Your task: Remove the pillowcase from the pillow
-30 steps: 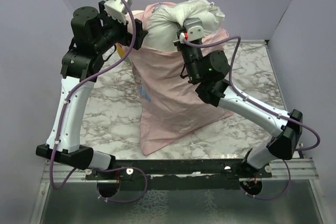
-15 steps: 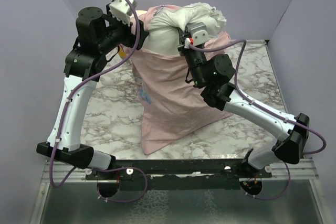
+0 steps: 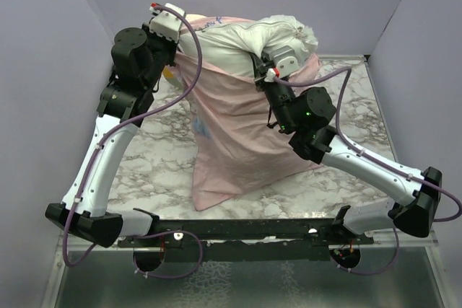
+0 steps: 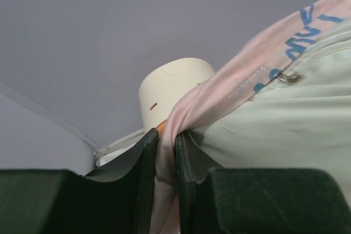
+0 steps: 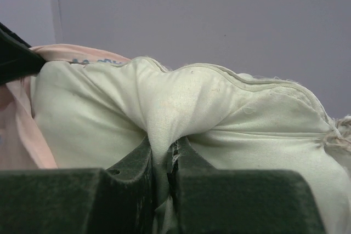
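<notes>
The pale pink pillowcase (image 3: 238, 128) hangs like a sack from its raised rim down to the marble table (image 3: 155, 142). The off-white pillow (image 3: 249, 34) bulges out of its open top. My left gripper (image 4: 167, 146) is shut on a fold of the pillowcase rim (image 4: 230, 80) at the upper left of the opening. My right gripper (image 5: 163, 152) is shut on a pinch of the pillow's fabric (image 5: 181, 97), holding it up at the right of the opening. In the top view the left gripper (image 3: 180, 42) and right gripper (image 3: 266, 63) flank the opening.
A cream round container with an orange part (image 4: 167, 89) stands behind the pillowcase at the back left. Purple-grey walls (image 3: 58, 48) close in the table on the left, back and right. The pillowcase's lower end lies near the front edge (image 3: 216, 203).
My left gripper has closed on the pillowcase rim and shifted slightly left. The right arm has moved the pillow down and to the right, its base link swinging rightward.
</notes>
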You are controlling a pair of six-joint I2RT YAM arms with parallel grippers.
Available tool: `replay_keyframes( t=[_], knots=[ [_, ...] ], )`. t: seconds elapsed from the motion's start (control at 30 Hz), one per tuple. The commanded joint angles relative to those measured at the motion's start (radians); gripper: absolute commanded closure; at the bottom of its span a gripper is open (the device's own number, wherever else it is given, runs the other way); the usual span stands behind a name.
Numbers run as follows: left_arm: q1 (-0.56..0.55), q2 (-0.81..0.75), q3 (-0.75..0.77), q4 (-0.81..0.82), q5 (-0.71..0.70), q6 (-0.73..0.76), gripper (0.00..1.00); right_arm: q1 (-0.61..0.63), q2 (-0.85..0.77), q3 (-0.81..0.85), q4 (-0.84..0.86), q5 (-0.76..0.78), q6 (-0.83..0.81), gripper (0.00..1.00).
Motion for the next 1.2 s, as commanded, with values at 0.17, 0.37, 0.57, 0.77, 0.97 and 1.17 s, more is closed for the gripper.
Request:
replay_keyframes(
  t=[0.17, 0.37, 0.57, 0.77, 0.97, 1.17],
  knots=[
    [0.024, -0.085, -0.002, 0.165, -0.221, -0.004, 0.79, 0.004, -0.114, -0.041, 0.067, 0.064, 0.017, 0.99],
    [0.026, -0.079, -0.018, 0.105, -0.219, -0.075, 0.79, 0.002, -0.212, -0.100, 0.090, 0.078, 0.109, 0.99],
    [0.027, -0.085, -0.136, -0.137, 0.143, -0.167, 0.80, -0.009, -0.295, -0.140, 0.135, 0.157, 0.131, 0.99],
    [-0.032, -0.113, -0.355, -0.371, 0.515, -0.003, 0.77, -0.088, -0.322, -0.143, 0.186, 0.249, 0.148, 0.99],
    [-0.066, -0.171, -0.357, -0.456, 0.543, 0.104, 0.18, -0.106, -0.314, -0.103, 0.155, 0.194, 0.209, 0.99],
    [-0.066, -0.127, 0.072, -0.448, 0.534, -0.032, 0.01, -0.106, -0.266, -0.048, 0.158, 0.151, 0.224, 0.99]
  ],
)
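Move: The left hand already grips the pillowcase rim. From it, the hanging pillowcase lies about 15 cm right, 8 back and 22 below; the pillow's middle is some 18 right, 2 back and 7 below, and the drawer box roughly 25 ahead, 2 right and 35 below. The right hand already holds the pillow, whose middle is about 5 cm ahead, 2 left and 8 below; the hanging pillowcase is some 5 left, 1 back and 20 below. Still pinching the rim, the left hand lifts about 4 cm and edges left, then sweeps down over 20 cm, back and right, tipping and swinging clockwise some 30 degrees. Its fingers open wide late in the drop, let go of the cloth, and the hand rises 5 cm. The right hand keeps its hold, drawing the pillow 12 cm right, slightly back and up, rolling left side up. ##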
